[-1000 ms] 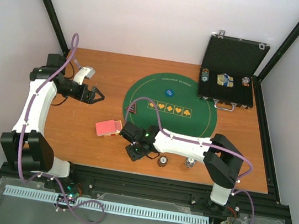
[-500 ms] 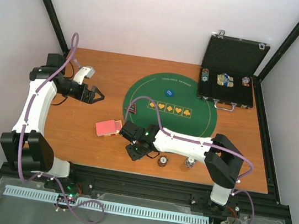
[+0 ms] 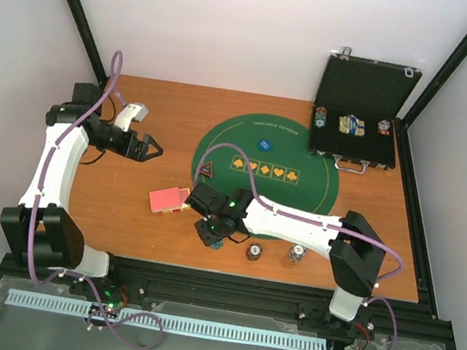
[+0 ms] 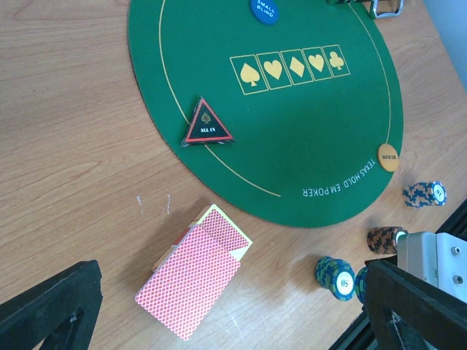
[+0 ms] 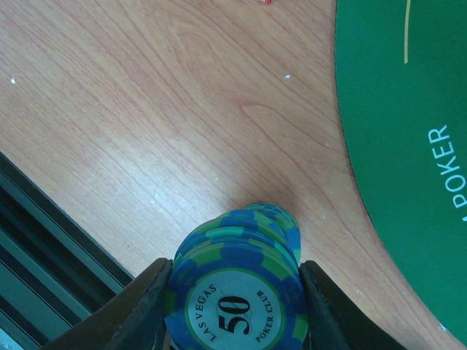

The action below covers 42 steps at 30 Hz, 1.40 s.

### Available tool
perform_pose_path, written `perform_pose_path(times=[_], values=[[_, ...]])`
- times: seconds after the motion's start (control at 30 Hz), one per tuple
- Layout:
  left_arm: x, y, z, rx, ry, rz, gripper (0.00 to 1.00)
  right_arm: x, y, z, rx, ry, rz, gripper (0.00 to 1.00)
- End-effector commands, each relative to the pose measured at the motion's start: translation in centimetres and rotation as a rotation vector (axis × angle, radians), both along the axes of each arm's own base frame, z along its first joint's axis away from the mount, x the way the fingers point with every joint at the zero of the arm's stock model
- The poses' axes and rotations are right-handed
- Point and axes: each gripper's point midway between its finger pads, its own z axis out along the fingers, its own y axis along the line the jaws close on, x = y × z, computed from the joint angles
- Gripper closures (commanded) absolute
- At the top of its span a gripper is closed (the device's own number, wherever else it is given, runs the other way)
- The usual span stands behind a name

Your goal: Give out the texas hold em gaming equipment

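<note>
My right gripper [image 3: 211, 232] is shut on a stack of blue-and-green poker chips [image 5: 241, 255] marked 50, near the table's front edge just in front of the green mat's left part. In the right wrist view its fingers [image 5: 146, 306] press both sides of the stack. A red-backed card deck [image 3: 169, 200] lies to its left. My left gripper [image 3: 152, 150] hangs open over bare wood at the left, with the deck [image 4: 193, 281] below and between its fingers. On the mat are a dark triangle [image 4: 207, 132], a blue disc [image 4: 264, 9] and an orange disc [image 4: 388, 157].
Two more chip stacks [image 3: 253, 252] [image 3: 295, 253] stand by the front edge, right of my right gripper. A black case [image 3: 359, 114] lies open at the back right, with chips in it. The table's front rail [image 5: 44, 240] runs close to the held stack.
My right gripper and wrist have risen slightly, still shut on the blue stack. The left arm has barely moved.
</note>
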Motion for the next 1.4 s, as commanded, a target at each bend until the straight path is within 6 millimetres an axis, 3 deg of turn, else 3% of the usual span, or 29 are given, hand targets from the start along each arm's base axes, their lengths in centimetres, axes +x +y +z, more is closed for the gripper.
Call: perform_pose_path(times=[0.0, 0.17, 0.33, 0.57, 0.9, 1.17, 1.37], values=[[0.3, 0.2, 1.3, 0.006, -0.032, 0.006, 0.0, 1.0, 0.0, 2.2, 0.024, -0.041, -0.003, 0.97], [0.4, 0.4, 0.8, 0.016, -0.021, 0.016, 0.0, 4.8, -0.7, 3.4, 0.025, -0.074, -0.035, 0.97], [0.3, 0.4, 0.9, 0.015, -0.025, 0.015, 0.0, 8.7, -0.5, 2.9, 0.031, -0.071, -0.062, 0.97], [0.5, 0.3, 1.0, 0.007, -0.023, 0.019, 0.0, 13.2, 1.0, -0.7, 0.004, -0.038, -0.08, 0.97], [0.8, 0.2, 0.9, -0.005, -0.024, 0.014, 0.0, 16.1, 2.5, -6.4, -0.032, 0.028, -0.085, 0.97], [0.9, 0.2, 0.7, -0.012, -0.019, 0.015, 0.0, 17.4, 2.1, -8.2, -0.042, 0.045, -0.097, 0.96], [1.2, 0.1, 1.4, -0.021, -0.026, 0.016, 0.0, 17.9, 2.2, -9.1, -0.039, 0.053, -0.1, 0.89]])
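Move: My right hand already holds the upper part of the blue-green 50 chips, with the remaining stack some 8 cm straight below. The bare felt it is bound for lies about 17 cm ahead, 2 cm left and 8 cm down. The All In triangle is roughly 22 cm ahead and 5 cm left, the card deck 10 cm ahead and 13 cm left. From my left hand that felt spot is about 4 cm ahead, 14 cm right and 22 cm below. Keeping the chips pinched, I carry them with my right hand about 17 cm forward and slightly left, past the card deck towards the All In triangle. I arc up some 3 cm at first, then sink to about 7 cm below where I began, and finish with a level forward creep of a couple of centimetres, the chips' underside down at the felt. ##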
